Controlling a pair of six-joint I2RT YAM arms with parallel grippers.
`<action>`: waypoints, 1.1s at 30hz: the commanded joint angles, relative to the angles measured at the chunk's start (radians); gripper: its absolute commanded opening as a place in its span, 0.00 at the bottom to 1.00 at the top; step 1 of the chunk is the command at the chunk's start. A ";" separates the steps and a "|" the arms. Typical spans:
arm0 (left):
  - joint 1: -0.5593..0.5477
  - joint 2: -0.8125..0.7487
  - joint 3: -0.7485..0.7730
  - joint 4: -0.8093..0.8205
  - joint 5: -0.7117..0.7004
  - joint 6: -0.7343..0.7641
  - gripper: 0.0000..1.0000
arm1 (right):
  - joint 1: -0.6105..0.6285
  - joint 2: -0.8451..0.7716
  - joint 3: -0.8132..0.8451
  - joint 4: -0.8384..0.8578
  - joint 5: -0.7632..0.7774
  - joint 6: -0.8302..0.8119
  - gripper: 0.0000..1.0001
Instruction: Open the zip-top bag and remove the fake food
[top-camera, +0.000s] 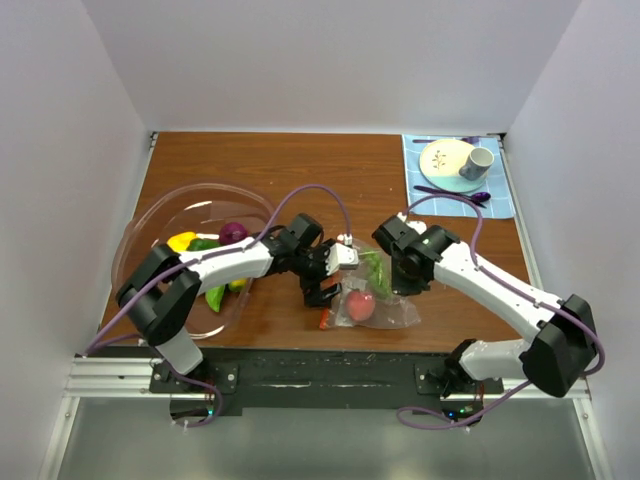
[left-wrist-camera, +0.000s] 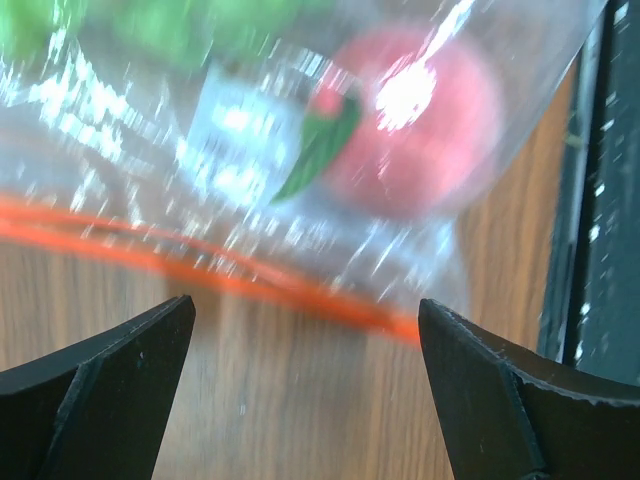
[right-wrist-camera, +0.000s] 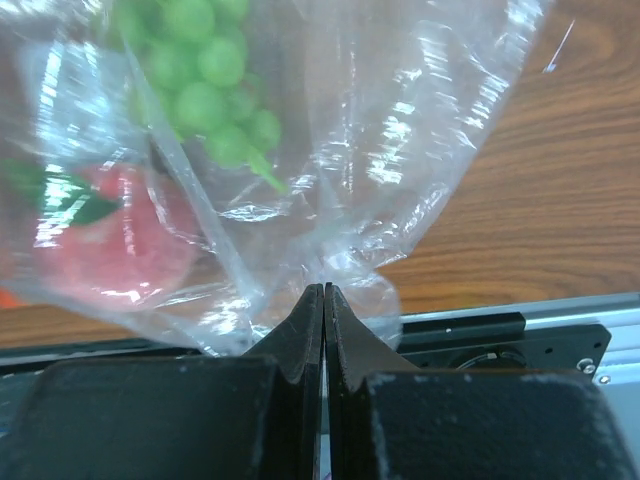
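Observation:
The zip-top bag (top-camera: 388, 313) lies near the table's front edge, between the two arms. Inside it are a pink-red fruit (top-camera: 361, 304) and green grapes (top-camera: 378, 270). My left gripper (top-camera: 322, 292) stands open at the bag's left end. In the left wrist view the orange zip strip (left-wrist-camera: 250, 272) runs just ahead of the open gripper (left-wrist-camera: 305, 320), with the white label (left-wrist-camera: 240, 125) and the pink-red fruit (left-wrist-camera: 425, 120) behind it. My right gripper (right-wrist-camera: 324, 288) is shut on a fold of the bag's plastic (right-wrist-camera: 400, 150), beside the grapes (right-wrist-camera: 205, 90) and the fruit (right-wrist-camera: 110, 240).
A large clear bowl (top-camera: 190, 190) at the left holds a yellow piece (top-camera: 182, 240), a purple one (top-camera: 234, 232) and green ones (top-camera: 215, 297). A blue mat (top-camera: 505, 205) at the back right carries a plate, a cup and a purple spoon. The black rail (top-camera: 320, 365) borders the table's front.

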 joint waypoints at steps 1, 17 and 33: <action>-0.066 0.030 0.058 0.037 0.050 -0.014 1.00 | 0.014 0.017 -0.088 0.093 -0.015 0.034 0.00; 0.050 -0.014 0.104 -0.180 0.122 0.176 1.00 | 0.023 0.210 -0.277 0.274 0.011 0.044 0.00; 0.084 0.055 0.040 0.292 -0.051 0.107 1.00 | 0.024 0.176 -0.255 0.267 -0.018 0.050 0.00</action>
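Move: Wide open and empty, the left gripper has the bag's orange zip edge about 2 cm to its right and 4 cm below. Inside the bag, the pink fruit is roughly 7 cm right and 3 cm back, the grapes some 11 cm right and 4 cm ahead. The right gripper, pinching the closed end, must reach the table about 11 cm below, 3 cm back and 2 cm right; from it the grapes lie 7 cm ahead and 4 cm left, the pink fruit level, 8 cm left. Lower the right gripper about 10 cm and slightly back, still pinching the film, then hold it still near the table. Meanwhile dip the open left gripper a few centimetres back, right and down beside the zip edge, bring it back left, then sweep it forward and up along that edge, away from the pink fruit, ending about 7 cm farther forward and a little higher than it began. ##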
